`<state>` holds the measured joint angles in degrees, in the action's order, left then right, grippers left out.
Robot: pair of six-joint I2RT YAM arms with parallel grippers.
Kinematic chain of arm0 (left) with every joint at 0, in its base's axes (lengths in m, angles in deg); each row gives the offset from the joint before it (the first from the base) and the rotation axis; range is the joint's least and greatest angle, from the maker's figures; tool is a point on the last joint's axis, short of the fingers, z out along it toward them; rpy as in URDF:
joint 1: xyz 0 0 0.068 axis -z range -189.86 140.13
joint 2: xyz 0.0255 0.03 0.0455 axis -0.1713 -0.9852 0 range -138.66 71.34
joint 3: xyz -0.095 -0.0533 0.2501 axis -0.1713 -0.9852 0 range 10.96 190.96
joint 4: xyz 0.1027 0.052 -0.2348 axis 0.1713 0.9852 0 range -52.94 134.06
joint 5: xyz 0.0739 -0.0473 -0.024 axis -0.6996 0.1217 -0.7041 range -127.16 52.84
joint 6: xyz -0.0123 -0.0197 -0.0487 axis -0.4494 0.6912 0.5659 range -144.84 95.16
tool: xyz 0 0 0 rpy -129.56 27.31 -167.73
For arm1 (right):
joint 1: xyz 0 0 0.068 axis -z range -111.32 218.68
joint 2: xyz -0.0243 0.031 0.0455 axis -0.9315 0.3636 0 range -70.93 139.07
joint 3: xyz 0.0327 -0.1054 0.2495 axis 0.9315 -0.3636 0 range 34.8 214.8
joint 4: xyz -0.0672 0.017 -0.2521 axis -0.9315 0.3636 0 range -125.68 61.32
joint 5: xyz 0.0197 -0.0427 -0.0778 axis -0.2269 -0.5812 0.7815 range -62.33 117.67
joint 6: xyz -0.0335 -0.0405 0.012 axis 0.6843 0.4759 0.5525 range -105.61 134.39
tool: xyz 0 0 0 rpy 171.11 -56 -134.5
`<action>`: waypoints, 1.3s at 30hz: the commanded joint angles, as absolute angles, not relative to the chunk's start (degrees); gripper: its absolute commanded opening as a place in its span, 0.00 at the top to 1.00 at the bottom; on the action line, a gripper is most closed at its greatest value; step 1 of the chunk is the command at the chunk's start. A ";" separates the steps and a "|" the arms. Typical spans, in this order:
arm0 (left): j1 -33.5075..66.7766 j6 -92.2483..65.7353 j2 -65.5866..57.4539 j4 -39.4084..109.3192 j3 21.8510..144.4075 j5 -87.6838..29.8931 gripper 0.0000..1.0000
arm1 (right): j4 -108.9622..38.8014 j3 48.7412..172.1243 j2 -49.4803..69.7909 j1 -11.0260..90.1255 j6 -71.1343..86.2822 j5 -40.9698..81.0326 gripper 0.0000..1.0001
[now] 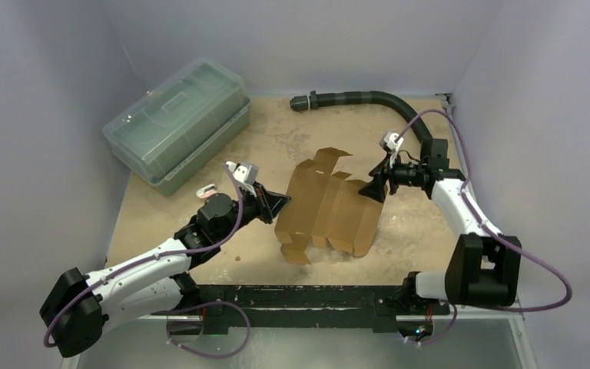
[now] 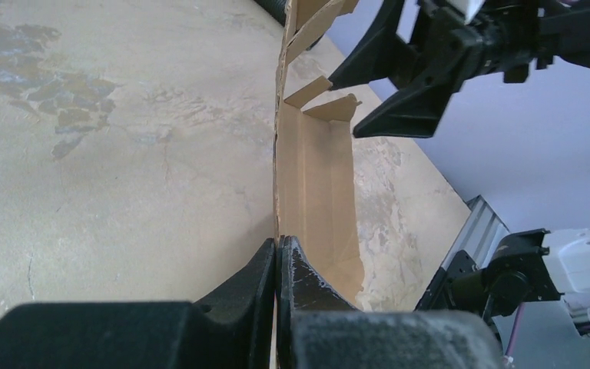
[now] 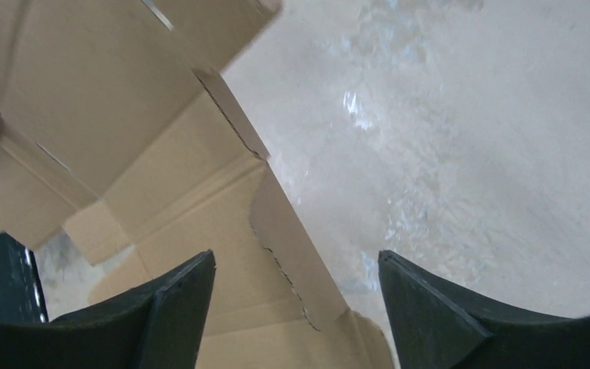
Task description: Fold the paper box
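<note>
The paper box (image 1: pixel 326 207) is a brown die-cut cardboard piece, mostly unfolded, held up over mid-table with flaps at both ends. My left gripper (image 1: pixel 283 201) is shut on its left edge. In the left wrist view the jaws (image 2: pixel 278 242) pinch the thin cardboard (image 2: pixel 315 192), which runs edge-on away from them. My right gripper (image 1: pixel 372 188) stands open at the box's upper right edge. In the right wrist view its fingers (image 3: pixel 296 257) straddle a torn-edged flap of the box (image 3: pixel 123 115) with nothing gripped. The right gripper (image 2: pixel 365 96) also shows open in the left wrist view.
A large clear greenish lidded plastic bin (image 1: pixel 177 123) sits at the back left of the table. A black corrugated hose (image 1: pixel 361 98) runs along the back edge. Walls close in on three sides. A metal rail (image 1: pixel 299 296) with the arm bases lines the near edge.
</note>
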<state>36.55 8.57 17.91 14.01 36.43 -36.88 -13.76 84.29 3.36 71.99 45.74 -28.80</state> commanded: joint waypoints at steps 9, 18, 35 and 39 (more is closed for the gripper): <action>36.47 5.75 19.65 10.63 36.37 -32.23 1.00 | -5.16 86.52 3.57 70.96 61.94 -29.27 0.44; 36.47 5.47 20.35 11.96 36.53 -33.03 1.00 | -0.77 87.14 -1.69 70.96 69.30 -31.55 1.00; 36.00 -13.74 10.83 43.41 66.91 -35.61 0.05 | 12.71 93.22 -3.91 70.96 76.63 -29.09 1.00; 33.78 -21.25 4.29 46.85 75.28 -28.01 0.05 | 13.87 93.49 -4.20 70.96 77.58 -30.13 1.00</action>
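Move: The left hand still pinches the paper box's left edge; the box's middle lies about 10 cm to its right, 1 cm back and some 8 cm lower. For the open right hand, the box's right far corner is about 1 cm back, straight below by roughly 4 cm, and the box's middle some 11 cm left, 4 cm back and 5 cm lower. The black hose lies about 25 cm ahead of the right hand, 3 cm left, some 14 cm lower. Right hand dips, pinches the box's right corner, draws up and back; left opens and rises about 10 cm. ##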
